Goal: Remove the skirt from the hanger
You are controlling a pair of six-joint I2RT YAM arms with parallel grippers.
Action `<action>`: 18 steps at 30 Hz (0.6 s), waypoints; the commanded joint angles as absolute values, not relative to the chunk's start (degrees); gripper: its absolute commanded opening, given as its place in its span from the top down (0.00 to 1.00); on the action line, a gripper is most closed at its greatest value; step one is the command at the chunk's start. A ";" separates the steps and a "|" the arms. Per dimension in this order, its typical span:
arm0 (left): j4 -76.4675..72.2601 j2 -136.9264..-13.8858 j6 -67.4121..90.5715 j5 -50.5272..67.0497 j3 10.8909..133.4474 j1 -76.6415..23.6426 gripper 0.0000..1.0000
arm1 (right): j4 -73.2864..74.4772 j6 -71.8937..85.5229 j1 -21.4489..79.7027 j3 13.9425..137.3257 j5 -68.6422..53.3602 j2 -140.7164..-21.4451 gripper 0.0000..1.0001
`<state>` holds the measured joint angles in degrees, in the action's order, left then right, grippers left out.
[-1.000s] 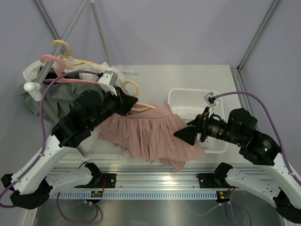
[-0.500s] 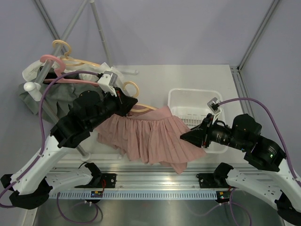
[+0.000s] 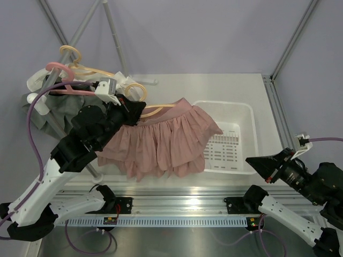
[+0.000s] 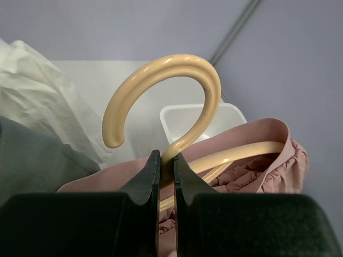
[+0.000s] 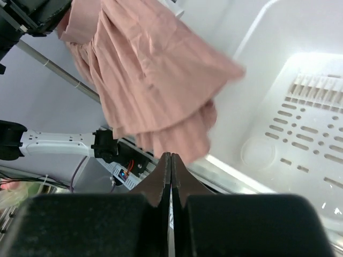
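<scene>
A pink pleated skirt hangs on a cream hanger, lifted above the table and reaching over the basket's left rim. My left gripper is shut on the hanger's neck just below the hook; in the top view it sits at the skirt's upper left. The skirt's waistband still wraps the hanger bar. My right gripper is shut on nothing, off the skirt, near the basket's front right corner. In the right wrist view its fingertips meet below the skirt's hem.
A white perforated basket stands right of centre. At the back left a rail carries a pink hanger, another cream hanger and grey and white garments. A metal frame rail runs along the near edge.
My right gripper has let go of the skirt's hem, shut, and drawn back to the right and toward me. My left arm has raised the hanger up and back; the skirt swung left.
</scene>
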<state>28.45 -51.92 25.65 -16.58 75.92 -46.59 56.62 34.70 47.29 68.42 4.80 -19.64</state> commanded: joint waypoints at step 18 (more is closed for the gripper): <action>25.40 -50.28 24.69 -1.85 78.31 -46.58 1.00 | 50.09 18.02 46.93 86.73 -6.76 -43.22 0.07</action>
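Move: From the empty, shut right hand, the free right side of the skirt is about 10 cm ahead and 10 cm left, roughly level; the hanger is some 14 cm ahead, 22 cm left and slightly higher. The basket is about 20 cm ahead, perhaps 2 cm left, some 32 cm lower. From the left hand, already pinching the hanger below its hook, that skirt side is some 17 cm right, 4 cm back and 6 cm lower. Let the right gripper sink about 2 cm first, easing slightly to the right, then swing it up, left and forward towards the skirt's free side by about 9 cm, opening the empty fingers nearly wide and turning the hand some 10 degrees counter-clockwise. Keep the left pinch on the hanger; after a tiny drift forward, bring it about 3 cm right and back, turning it clockwise. ##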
